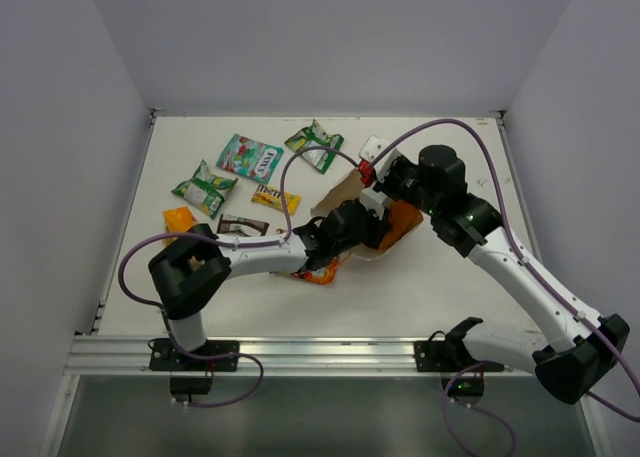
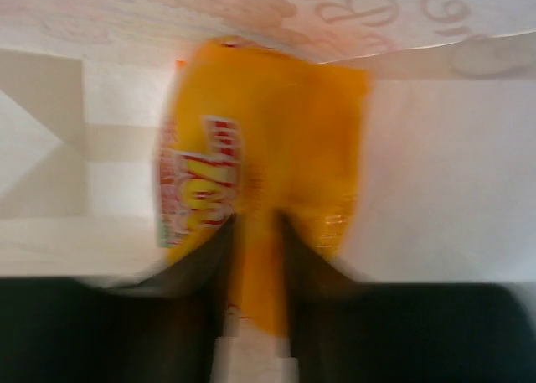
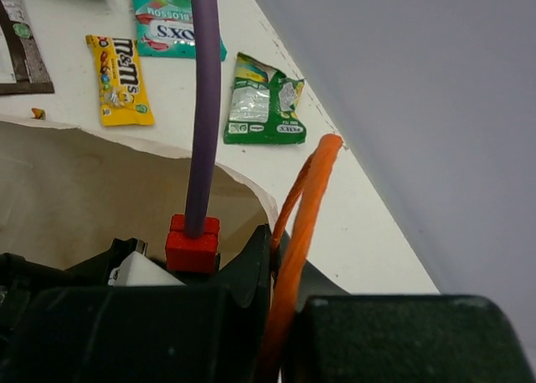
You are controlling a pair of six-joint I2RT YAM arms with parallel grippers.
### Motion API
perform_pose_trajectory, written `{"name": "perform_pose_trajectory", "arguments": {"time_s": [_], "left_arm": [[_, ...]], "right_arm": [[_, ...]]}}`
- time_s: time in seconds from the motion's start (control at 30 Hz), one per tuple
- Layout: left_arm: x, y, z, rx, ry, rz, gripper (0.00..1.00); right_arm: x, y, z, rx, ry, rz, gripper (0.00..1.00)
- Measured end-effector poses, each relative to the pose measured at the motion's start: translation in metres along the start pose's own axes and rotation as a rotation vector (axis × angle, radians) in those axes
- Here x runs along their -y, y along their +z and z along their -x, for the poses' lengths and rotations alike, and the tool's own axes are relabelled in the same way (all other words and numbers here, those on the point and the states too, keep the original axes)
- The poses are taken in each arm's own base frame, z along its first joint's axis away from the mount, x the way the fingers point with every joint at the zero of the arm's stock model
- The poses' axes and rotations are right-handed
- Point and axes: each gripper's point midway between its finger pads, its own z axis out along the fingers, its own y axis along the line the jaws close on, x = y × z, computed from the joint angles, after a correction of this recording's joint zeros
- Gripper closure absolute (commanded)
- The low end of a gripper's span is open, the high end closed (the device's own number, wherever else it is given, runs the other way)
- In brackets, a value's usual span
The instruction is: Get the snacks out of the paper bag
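Note:
The beige paper bag [image 1: 338, 190] stands tilted mid-table. My left gripper [image 1: 358, 229] is deep inside it. In the left wrist view, my left gripper [image 2: 254, 232] pinches the near end of an orange-yellow candy pouch [image 2: 268, 140] against the bag's pale inner wall [image 2: 435, 190]; the picture is blurred. My right gripper [image 3: 306, 232] is shut on the bag's orange string handle [image 3: 311, 190], holding the rim [image 3: 167, 152] up. Outside the bag lie a teal pouch [image 1: 249, 158], two green-white pouches [image 1: 313, 144] [image 1: 204, 188], a yellow bar [image 1: 276, 199], a dark brown bar [image 1: 242, 225] and an orange bag [image 1: 178, 218].
Another orange packet [image 1: 322, 272] lies under my left forearm at the bag's near side. Grey walls stand close on the left, back and right. A purple cable [image 3: 203, 106] crosses the right wrist view.

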Motion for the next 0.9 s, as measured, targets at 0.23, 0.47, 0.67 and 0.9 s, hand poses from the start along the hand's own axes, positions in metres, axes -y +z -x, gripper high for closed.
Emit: {"name": "perform_pose_trajectory", "arguments": {"time_s": [0.23,0.47,0.67,0.9], "left_arm": [[0.007,0.0,0.001,0.011,-0.004,-0.008,1.0],[-0.008,-0.03,0.01,0.059,-0.011,0.043,1.0],[-0.011,-0.08,0.081,0.234,-0.041,0.058,1.0],[0.0,-0.117,0.139,0.358,-0.038,0.02,0.87]], "right_arm": [[0.001,-0.007,0.001,0.033,0.012,-0.039,1.0],[0.013,-0.013,-0.009,0.022,0.026,-0.101,1.0],[0.033,-0.016,-0.024,-0.014,0.046,-0.186,1.0],[0.018,-0.01,-0.056,-0.108,0.083,-0.148,1.0]]}}
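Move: Just beyond the left fingertips, inside the paper bag, lies the orange snack pack: its middle about 3 cm ahead, 3 cm to the right and 3 cm below. On the table, roughly 12 cm lower than this hand, are a red snack pack 15 cm left and 5 cm back, and the yellow M&M's some 23 cm left and 10 cm ahead. From the right hand, the orange pack is about 20 cm down, 5 cm right and 3 cm back. Shutting the half-open fingers at the orange pack, the left hand lingers briefly, then rises quickly, about 17 cm, up and away from the pack towards the bag's mouth, drifting some 7 cm left while the fingertips tilt up. The right hand keeps its pinch on the bag's rim and handle, carrying them about 5 cm right, then 3 cm down, with a slight clockwise turn. ##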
